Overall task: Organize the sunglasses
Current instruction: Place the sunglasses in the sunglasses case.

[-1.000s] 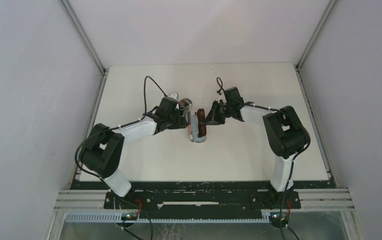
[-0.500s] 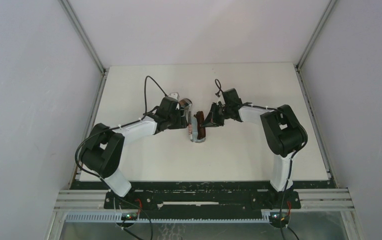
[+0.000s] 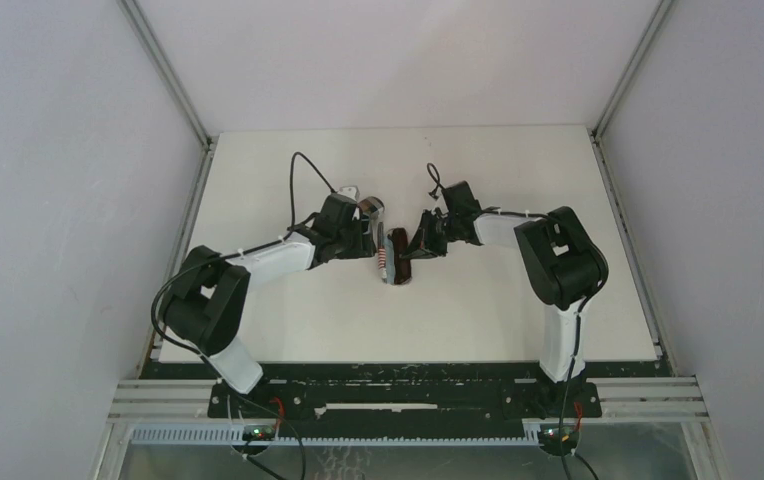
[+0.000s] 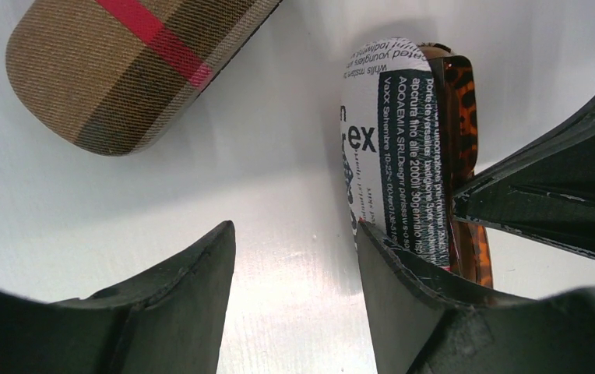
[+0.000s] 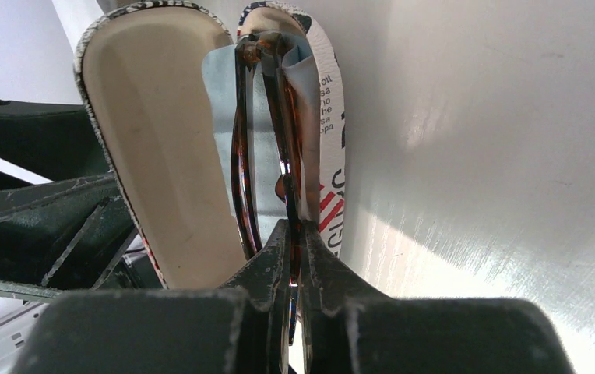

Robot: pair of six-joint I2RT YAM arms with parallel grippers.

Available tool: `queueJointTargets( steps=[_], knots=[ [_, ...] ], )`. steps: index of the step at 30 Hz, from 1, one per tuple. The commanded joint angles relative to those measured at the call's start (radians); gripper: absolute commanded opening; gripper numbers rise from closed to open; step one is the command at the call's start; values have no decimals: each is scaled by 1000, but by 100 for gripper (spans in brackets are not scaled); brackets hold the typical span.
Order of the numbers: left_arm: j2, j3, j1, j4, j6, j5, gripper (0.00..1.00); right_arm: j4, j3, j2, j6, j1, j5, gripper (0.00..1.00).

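Brown tortoiseshell sunglasses (image 5: 267, 140) stand on edge inside an open newsprint-pattern case (image 5: 154, 148), on a light blue cloth (image 5: 224, 86). My right gripper (image 5: 296, 227) is shut on the sunglasses' frame at the case's near end. From above, the case (image 3: 390, 268) lies at table centre between both grippers, with the sunglasses (image 3: 402, 256) along its right side. My left gripper (image 4: 294, 234) is open with bare table between its fingers. Its right finger (image 4: 388, 265) rests against the outside of the case (image 4: 392, 148). The sunglasses (image 4: 466, 101) show behind the case.
A tan plaid case with a red stripe (image 4: 135, 62) lies shut just beyond the left gripper; from above it (image 3: 371, 208) sits behind the open case. The table (image 3: 558, 160) is bounded by white walls at the back and sides.
The right gripper has edged a little to the left with the sunglasses, further into the case. The left arm has stayed in place.
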Motion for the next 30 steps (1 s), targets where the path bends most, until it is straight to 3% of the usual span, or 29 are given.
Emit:
queueJointTargets(
  steps=[1, 14, 30],
  knots=[
    [3, 69, -11, 13, 15, 7, 63, 59, 36, 14, 21, 7, -27, 0],
    [8, 71, -14, 16, 16, 10, 63, 32, 54, 52, 5, 10, -22, 0],
    [6, 70, -15, 16, 19, 13, 63, -139, 73, -61, -117, -5, 135, 23]
  ],
)
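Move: The right hand, shut on the folded sunglasses, has the open sunglasses case about 2 cm to its left, level with it and 2 cm below; the sunglasses' middle lies roughly 1 cm ahead, 1 cm left and 1 cm below. The plaid case sits some 8 cm ahead, 8 cm left and 2 cm lower. From the left hand, the sunglasses case is about 4 cm right, level fore and aft, and 4 cm below. The right hand nudges left and down into the case, then shifts 1.5 cm right, fingers slightly opening around the sunglasses. ##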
